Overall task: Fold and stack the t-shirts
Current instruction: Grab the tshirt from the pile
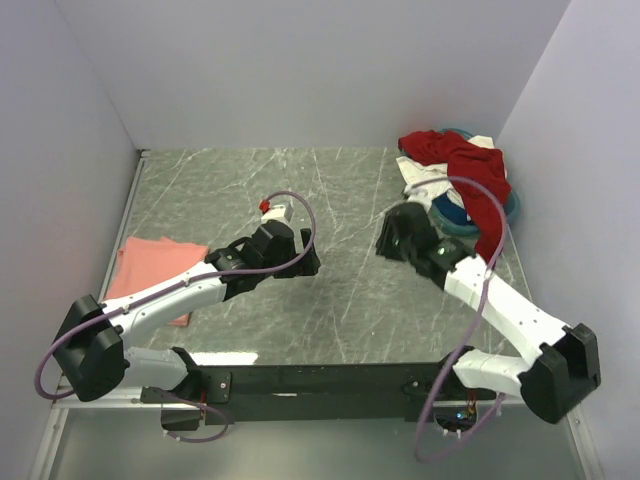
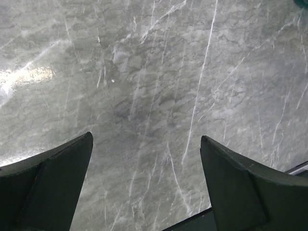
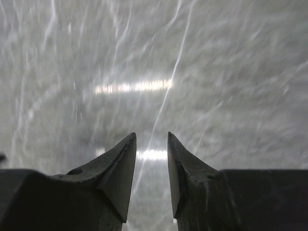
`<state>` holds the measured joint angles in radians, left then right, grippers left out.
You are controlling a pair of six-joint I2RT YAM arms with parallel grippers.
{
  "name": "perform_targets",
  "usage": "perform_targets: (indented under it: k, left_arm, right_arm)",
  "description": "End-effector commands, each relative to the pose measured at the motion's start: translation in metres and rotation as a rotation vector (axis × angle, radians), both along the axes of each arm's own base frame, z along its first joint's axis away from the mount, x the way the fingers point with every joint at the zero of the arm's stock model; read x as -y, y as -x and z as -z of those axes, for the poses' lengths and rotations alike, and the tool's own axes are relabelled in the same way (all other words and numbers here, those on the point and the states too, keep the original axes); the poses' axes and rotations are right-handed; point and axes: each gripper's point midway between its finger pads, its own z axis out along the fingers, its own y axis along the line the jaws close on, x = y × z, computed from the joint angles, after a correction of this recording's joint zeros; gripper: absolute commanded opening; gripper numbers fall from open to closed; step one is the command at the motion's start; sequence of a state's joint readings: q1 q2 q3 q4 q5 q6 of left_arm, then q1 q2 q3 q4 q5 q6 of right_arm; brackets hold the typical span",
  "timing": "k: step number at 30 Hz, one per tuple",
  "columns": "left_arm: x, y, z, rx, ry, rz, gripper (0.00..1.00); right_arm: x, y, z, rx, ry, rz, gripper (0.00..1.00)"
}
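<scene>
A folded salmon-pink t-shirt (image 1: 148, 268) lies flat at the table's left edge, partly under my left arm. A deep red t-shirt (image 1: 468, 160) is heaped at the back right over a cream-white t-shirt (image 1: 423, 176) and hangs down over the round blue basin (image 1: 462, 216). My left gripper (image 1: 306, 262) (image 2: 144, 139) hovers over bare marble mid-table, its jaws spread wide with nothing between them. My right gripper (image 1: 386, 243) (image 3: 152, 135) sits just left of the basin, its fingers a narrow gap apart over bare marble, holding nothing.
The grey marble table (image 1: 330, 200) is boxed in by white walls at the back and both sides. A purple cable (image 1: 488, 262) loops along each arm. A dark rail (image 1: 320, 380) carrying the arm bases runs along the near edge.
</scene>
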<state>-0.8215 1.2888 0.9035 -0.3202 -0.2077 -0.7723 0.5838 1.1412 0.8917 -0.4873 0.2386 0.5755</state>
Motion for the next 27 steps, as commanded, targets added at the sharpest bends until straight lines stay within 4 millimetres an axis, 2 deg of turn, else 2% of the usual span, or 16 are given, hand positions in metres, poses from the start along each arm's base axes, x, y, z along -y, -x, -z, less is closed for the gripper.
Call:
perform_targets:
  k: [1, 3, 5, 6, 8, 9, 10, 12, 13, 14, 15, 17, 18, 19, 22, 27]
  left_arm:
    - [-0.001, -0.008, -0.023, 0.057, 0.014, -0.004, 0.99]
    - [-0.006, -0.011, -0.026, 0.054, 0.006, -0.013, 1.0]
    - [-0.007, -0.011, -0.029, 0.05, 0.01, -0.005, 0.99]
    - [-0.012, -0.014, -0.029, 0.046, 0.009, -0.014, 0.99]
    - [-0.016, -0.017, -0.032, 0.047, 0.02, -0.016, 0.99]
    - [-0.022, -0.02, -0.033, 0.045, 0.031, -0.025, 0.99]
    - [-0.025, -0.021, -0.033, 0.043, 0.037, -0.026, 0.99]
    - [-0.033, -0.026, -0.035, 0.038, 0.051, -0.034, 0.99]
    - [-0.036, -0.028, -0.036, 0.038, 0.055, -0.036, 0.99]
    - [-0.04, -0.03, -0.036, 0.039, 0.053, -0.039, 1.0]
    - [-0.045, -0.032, -0.038, 0.037, 0.058, -0.049, 0.99]
    - [-0.049, -0.034, -0.04, 0.041, 0.06, -0.055, 0.99]
    - [-0.05, -0.036, -0.043, 0.045, 0.065, -0.058, 0.99]
    - [-0.05, -0.036, -0.044, 0.045, 0.07, -0.056, 0.99]
    - [-0.048, -0.035, -0.048, 0.046, 0.082, -0.044, 0.99]
    - [-0.048, -0.034, -0.047, 0.046, 0.084, -0.035, 1.0]
  right_arm:
    - [0.013, -0.05, -0.054, 0.117, -0.047, 0.041, 0.4]
    - [0.033, -0.076, -0.058, 0.115, -0.034, 0.115, 0.4]
    - [0.047, -0.1, -0.083, 0.159, -0.05, 0.17, 0.4]
    - [0.063, -0.115, -0.08, 0.147, -0.044, 0.223, 0.4]
    - [0.082, -0.138, -0.102, 0.195, -0.048, 0.288, 0.4]
    - [0.105, -0.151, -0.098, 0.189, -0.026, 0.361, 0.4]
    - [0.114, -0.163, -0.116, 0.227, -0.033, 0.392, 0.4]
    - [0.133, -0.182, -0.112, 0.216, -0.02, 0.445, 0.41]
    - [0.151, -0.192, -0.128, 0.249, -0.012, 0.495, 0.41]
    - [0.162, -0.202, -0.118, 0.228, 0.01, 0.527, 0.41]
    - [0.171, -0.209, -0.127, 0.25, 0.011, 0.554, 0.41]
    - [0.196, -0.216, -0.122, 0.233, 0.035, 0.618, 0.41]
    - [0.2, -0.223, -0.11, 0.208, 0.043, 0.629, 0.41]
    - [0.225, -0.225, -0.112, 0.215, 0.049, 0.682, 0.41]
    - [0.255, -0.236, -0.092, 0.178, 0.056, 0.737, 0.41]
    - [0.281, -0.237, -0.063, 0.096, 0.077, 0.772, 0.45]
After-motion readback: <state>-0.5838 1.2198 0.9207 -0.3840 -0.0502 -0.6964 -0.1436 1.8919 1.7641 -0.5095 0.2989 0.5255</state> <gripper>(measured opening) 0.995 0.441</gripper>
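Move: The red t-shirt heaped on the basket lies some 19 cm ahead of the right hand, about 19 cm to its right and roughly 5 cm lower. The white cloth hangs over the basket's near-left side, about 14 cm ahead and 9 cm right, with the blue cloth some 8 cm ahead and 14 cm right, both below the hand. From the left hand the red t-shirt is about 18 cm ahead and 33 cm right. No contact shows as the right hand sweeps fast, forward and to the right, some 35 cm, to above the red t-shirt in the basket, arching up about 11 cm and then sinking 5 over the last part, turning some 40 degrees clockwise, its part-open fingers unchanged. The left hand, wide open over bare table, shifts about 6 cm left and slightly forward. ##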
